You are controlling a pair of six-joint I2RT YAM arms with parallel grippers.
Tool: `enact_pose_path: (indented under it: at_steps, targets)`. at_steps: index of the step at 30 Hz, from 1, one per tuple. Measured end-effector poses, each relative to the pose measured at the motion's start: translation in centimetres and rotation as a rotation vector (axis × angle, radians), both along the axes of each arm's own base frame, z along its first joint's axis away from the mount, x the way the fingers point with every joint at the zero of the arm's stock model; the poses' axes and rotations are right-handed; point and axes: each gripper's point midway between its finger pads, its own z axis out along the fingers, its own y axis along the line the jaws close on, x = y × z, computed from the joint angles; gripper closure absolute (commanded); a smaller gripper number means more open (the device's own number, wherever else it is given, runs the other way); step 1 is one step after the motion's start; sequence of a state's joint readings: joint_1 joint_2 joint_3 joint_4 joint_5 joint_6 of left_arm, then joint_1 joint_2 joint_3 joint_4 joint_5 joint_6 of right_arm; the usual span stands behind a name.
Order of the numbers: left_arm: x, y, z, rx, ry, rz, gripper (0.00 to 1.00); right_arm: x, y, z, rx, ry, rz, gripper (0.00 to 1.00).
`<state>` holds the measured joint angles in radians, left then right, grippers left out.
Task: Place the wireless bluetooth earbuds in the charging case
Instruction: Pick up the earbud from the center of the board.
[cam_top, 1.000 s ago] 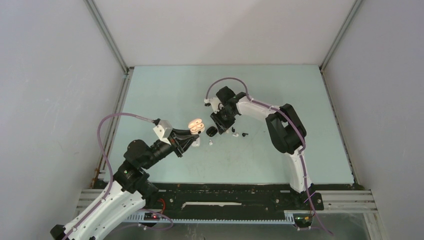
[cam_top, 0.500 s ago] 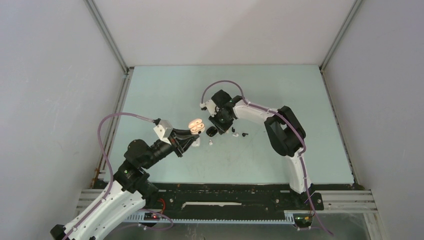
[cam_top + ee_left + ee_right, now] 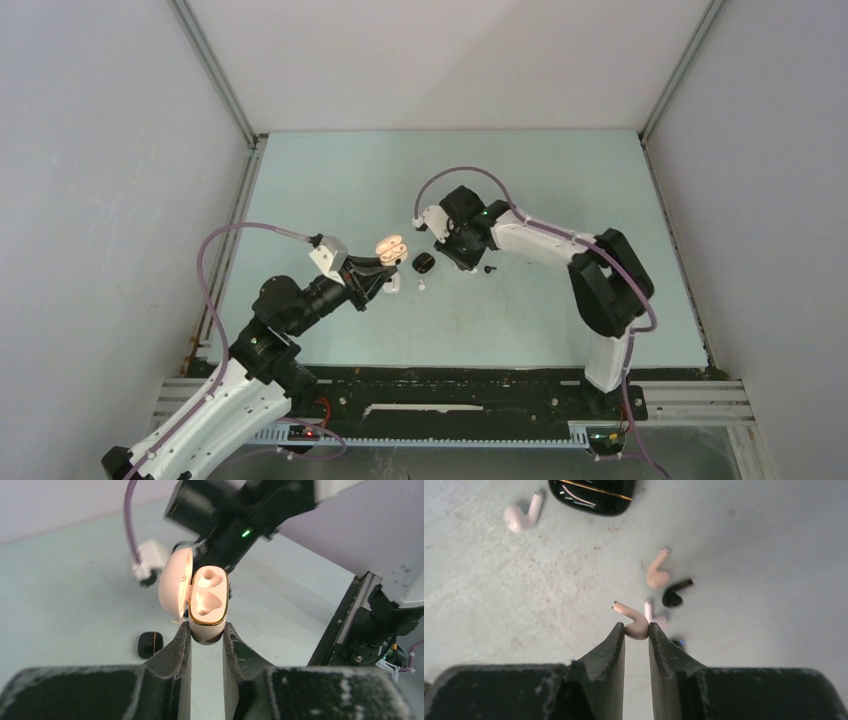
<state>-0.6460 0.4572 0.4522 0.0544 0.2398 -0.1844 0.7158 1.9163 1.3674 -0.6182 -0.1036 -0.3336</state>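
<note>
My left gripper (image 3: 206,630) is shut on the bottom of a beige charging case (image 3: 209,600) and holds it above the table. The case's lid stands open to the left and both wells are empty; from above the case (image 3: 391,247) is left of my right gripper (image 3: 455,246). My right gripper (image 3: 637,629) is shut on the head of a beige earbud (image 3: 629,611), its stem pointing up-left. Under it lie another beige earbud (image 3: 657,572), a black earbud (image 3: 674,596) and a pale earbud (image 3: 521,515).
A shut black case (image 3: 423,263) lies on the pale green table (image 3: 330,190) between the two grippers, also in the wrist views as black case (image 3: 150,644) and black case (image 3: 591,492). A small white earbud (image 3: 421,285) lies just below it. Grey walls enclose the table.
My right gripper has narrowed onto the beige earbud, and its arm has swung its elbow out to the right. The left arm with the open case has barely moved.
</note>
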Motion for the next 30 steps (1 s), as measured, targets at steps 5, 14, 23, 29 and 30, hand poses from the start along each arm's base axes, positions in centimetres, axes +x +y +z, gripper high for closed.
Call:
enact_pose_path:
  at_steps: [5, 14, 23, 29, 30]
  targets:
    - [1.3, 0.3, -1.7, 0.041, 0.062, 0.053, 1.0, 0.7, -1.4, 5.8, 0.018, -0.177, 0.054, 1.0]
    - [2.3, 0.7, -3.4, 0.073, 0.127, 0.104, 1.0, 2.5, -4.3, 15.5, 0.019, -0.544, 0.131, 1.0]
    - [2.8, 0.1, -4.1, 0.097, 0.171, 0.098, 1.0, 2.7, -3.7, 25.0, -0.043, -0.937, 0.316, 1.0]
    - [2.7, -0.1, -3.8, 0.09, 0.162, 0.081, 1.0, 1.4, -2.6, 27.2, -0.118, -1.044, 0.492, 1.0]
    - [2.6, -0.2, -3.7, 0.086, 0.159, 0.074, 1.0, 0.5, -2.1, 28.0, -0.113, -1.072, 0.532, 1.0]
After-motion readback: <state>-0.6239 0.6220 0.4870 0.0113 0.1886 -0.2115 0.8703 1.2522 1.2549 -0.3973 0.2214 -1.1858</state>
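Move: The right hand already holds the peach earbud a few cm off the board; the open peach case in the left hand lies roughly 13 cm to its left, 11 cm back and 22 cm above. About 3 cm below the right hand, the black case lies 9 cm left and 2 cm ahead, the second peach earbud 2 cm left and 2 cm ahead. From the left hand, the held earbud is about 12 cm ahead, 14 cm right and 22 cm lower. The right hand keeps the earbud pinched and rises quickly, about 28 cm almost straight up from the loose earbuds, drifting a few cm right and forward before coming partly back, while its fingers swing up some 60 degrees and also turn counter-clockwise, from pointing steeply down to pointing forward and left, only slightly down. Meanwhile the left hand, still gripping the open peach case, sinks roughly 4 cm and eases a little forward, tipping about 10 degrees downward, then slows almost to a stop. ##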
